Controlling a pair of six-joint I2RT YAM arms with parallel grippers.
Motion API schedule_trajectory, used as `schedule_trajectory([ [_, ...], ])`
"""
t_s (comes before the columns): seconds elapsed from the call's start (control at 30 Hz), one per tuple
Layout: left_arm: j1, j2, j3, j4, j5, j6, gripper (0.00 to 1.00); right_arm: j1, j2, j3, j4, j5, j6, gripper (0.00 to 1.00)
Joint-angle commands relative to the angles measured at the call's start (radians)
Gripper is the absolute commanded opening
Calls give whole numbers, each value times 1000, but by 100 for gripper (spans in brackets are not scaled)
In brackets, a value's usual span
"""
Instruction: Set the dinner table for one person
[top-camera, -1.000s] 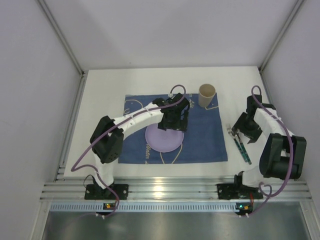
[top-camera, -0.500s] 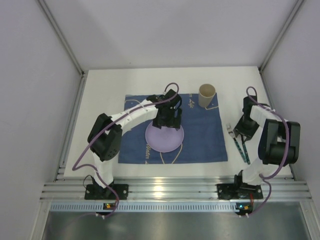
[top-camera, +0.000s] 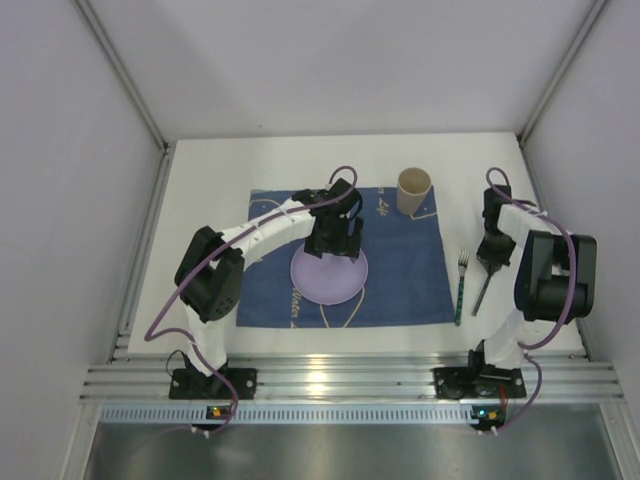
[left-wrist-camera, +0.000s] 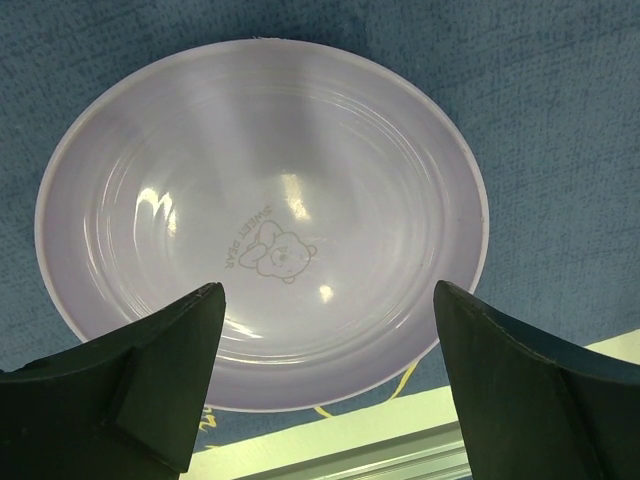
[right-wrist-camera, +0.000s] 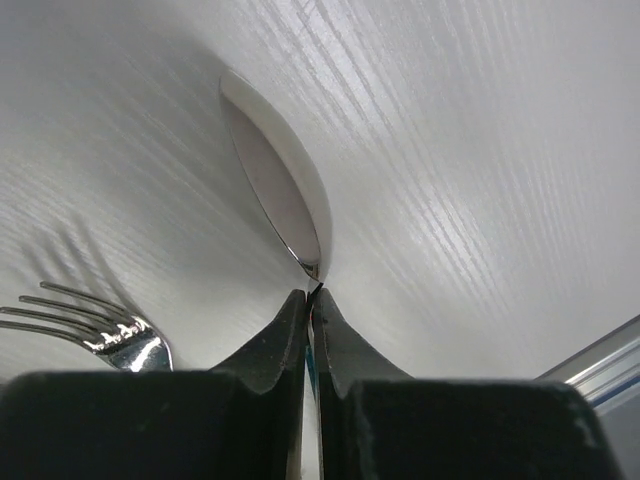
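Note:
A lilac plate (top-camera: 328, 277) lies in the middle of the blue placemat (top-camera: 410, 275) on the white dinner table (top-camera: 205, 200). My left gripper (top-camera: 335, 243) hovers over the plate's far rim, open and empty. In the left wrist view the plate (left-wrist-camera: 260, 210) shows between its spread fingers (left-wrist-camera: 175, 350). A tan cup (top-camera: 414, 190) stands upright at the mat's far right corner. A fork (top-camera: 460, 285) lies on the table just right of the mat. My right gripper (top-camera: 490, 258) is shut on a spoon (right-wrist-camera: 275, 185) by its neck, low over the table (right-wrist-camera: 470, 150).
The spoon's dark handle (top-camera: 480, 295) trails toward the near edge, right of the fork. The fork's tines (right-wrist-camera: 90, 320) lie close to the left of the right fingers. A silver rail (top-camera: 330, 380) runs along the near edge. Grey walls enclose the table.
The right gripper has shifted with the spoon, and the fork now lies apart, nearer the mat. The left gripper moved slightly left over the plate, then stayed still.

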Motion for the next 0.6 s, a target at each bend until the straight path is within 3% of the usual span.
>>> schedule_trajectory([
  [0.0, 2, -8, 35, 0, 15, 2, 90, 50, -35, 72, -18, 58, 5, 0],
  [0.3, 0, -21, 130, -34, -31, -32, 91, 426, -131, 338, -209, -7, 116, 0],
  [0.47, 4, -67, 126, -67, -57, -70, 92, 549, -92, 292, -142, -112, 194, 0],
  [0.57, 2, -119, 84, -84, -77, -86, 92, 595, -44, 277, -106, -83, 202, 0],
])
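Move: The spoon is already pinched at its neck in the right fingers, low at the table. Its place is the bare strip of mat right of the plate, about 19 cm left of the right hand and 1 cm ahead. The fork lies some 6 cm left and 5 cm back, the plate's middle about 39 cm left and 1 cm back, and the cup stands 19 cm left and 15 cm ahead. From the left hand, that strip is roughly 18 cm right, 1 cm back and 7 cm below. The spoon, kept pinched in the shut right fingers, is swept quickly some 20 cm left across the fork towards the strip beside the plate. It rises over 10 cm and swings forward on the way, then eases slightly back and down, the wrist turning about 25 degrees counter-clockwise and tilting. The open left hand rises about 3 cm above the plate. ##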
